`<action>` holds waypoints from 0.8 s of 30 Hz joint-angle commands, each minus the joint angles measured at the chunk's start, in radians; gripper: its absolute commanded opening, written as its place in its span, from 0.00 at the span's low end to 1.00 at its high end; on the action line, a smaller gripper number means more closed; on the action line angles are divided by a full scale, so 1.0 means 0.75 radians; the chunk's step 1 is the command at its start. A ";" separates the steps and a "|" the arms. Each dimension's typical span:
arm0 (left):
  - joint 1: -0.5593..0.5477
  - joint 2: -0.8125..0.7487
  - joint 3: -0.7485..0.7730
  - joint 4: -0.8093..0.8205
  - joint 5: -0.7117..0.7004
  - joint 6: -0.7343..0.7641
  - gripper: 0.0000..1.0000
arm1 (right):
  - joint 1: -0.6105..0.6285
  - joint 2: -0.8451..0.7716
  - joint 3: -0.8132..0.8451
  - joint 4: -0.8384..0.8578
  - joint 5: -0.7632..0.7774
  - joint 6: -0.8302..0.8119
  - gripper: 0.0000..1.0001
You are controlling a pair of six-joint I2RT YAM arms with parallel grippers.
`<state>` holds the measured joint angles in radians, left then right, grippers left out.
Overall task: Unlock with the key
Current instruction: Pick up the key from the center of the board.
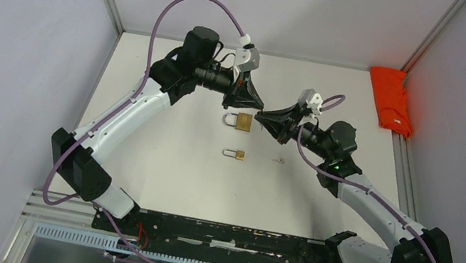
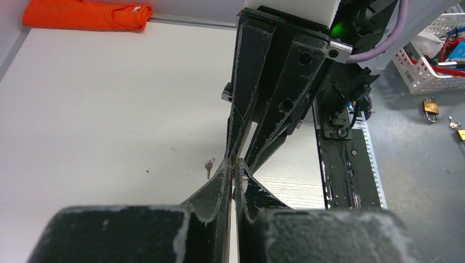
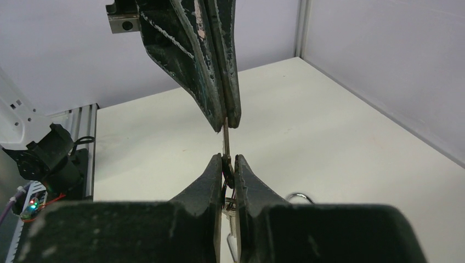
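Observation:
A thin metal key (image 3: 226, 139) spans the gap between my two grippers above the table. My right gripper (image 3: 227, 159) is shut on its head, with a key ring caught between the fingers. My left gripper (image 3: 226, 125) is shut on the tip of the blade. In the top view the left gripper (image 1: 256, 109) and right gripper (image 1: 264, 116) meet tip to tip just above and to the right of a brass padlock (image 1: 243, 122) lying flat on the table. The left wrist view shows my left gripper (image 2: 234, 163) shut, the key almost hidden.
A smaller brass padlock (image 1: 238, 154) lies nearer the arms, and a small loose key (image 1: 278, 160) (image 2: 208, 166) lies to its right. An orange cloth (image 1: 390, 99) sits at the back right corner. Walls enclose the table on three sides.

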<state>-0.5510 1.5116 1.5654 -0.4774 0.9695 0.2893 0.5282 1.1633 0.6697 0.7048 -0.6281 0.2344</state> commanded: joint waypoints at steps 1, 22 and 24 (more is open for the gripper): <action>0.005 -0.055 -0.009 0.061 0.002 -0.045 0.09 | -0.003 -0.051 0.082 -0.122 0.023 -0.108 0.00; -0.114 0.000 0.012 0.383 -0.780 -0.628 0.09 | 0.034 0.194 0.622 -0.874 0.327 -0.117 0.00; -0.163 0.017 0.013 0.375 -0.891 -0.638 0.09 | 0.040 0.221 0.648 -0.901 0.347 -0.115 0.00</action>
<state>-0.6075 1.4990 1.5517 -0.2302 0.5110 -0.0792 0.5453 1.2953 1.0779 0.1295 -0.4503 0.1429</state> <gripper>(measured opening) 0.093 0.129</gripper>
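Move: The key is already held in the right fingertips; its middle lies only about 1 cm behind and 2 cm below the shut left fingertips. From the right hand the large padlock lies roughly 17 cm ahead, 3 cm left and 28 cm down. The small padlock is some 4 cm ahead and 4 cm left, and the small key 5 cm ahead and 11 cm right, both also about 28 cm down. Carry the key forward over the board with the right hand, about 5 cm and slightly up, keeping the pinch while the wrist rolls and swings a little clockwise. Take the shut left gripper forward alongside by some 6 cm, rising 3 cm, and turn it about 25 degrees counter-clockwise so its fingertips stay close by the key. ##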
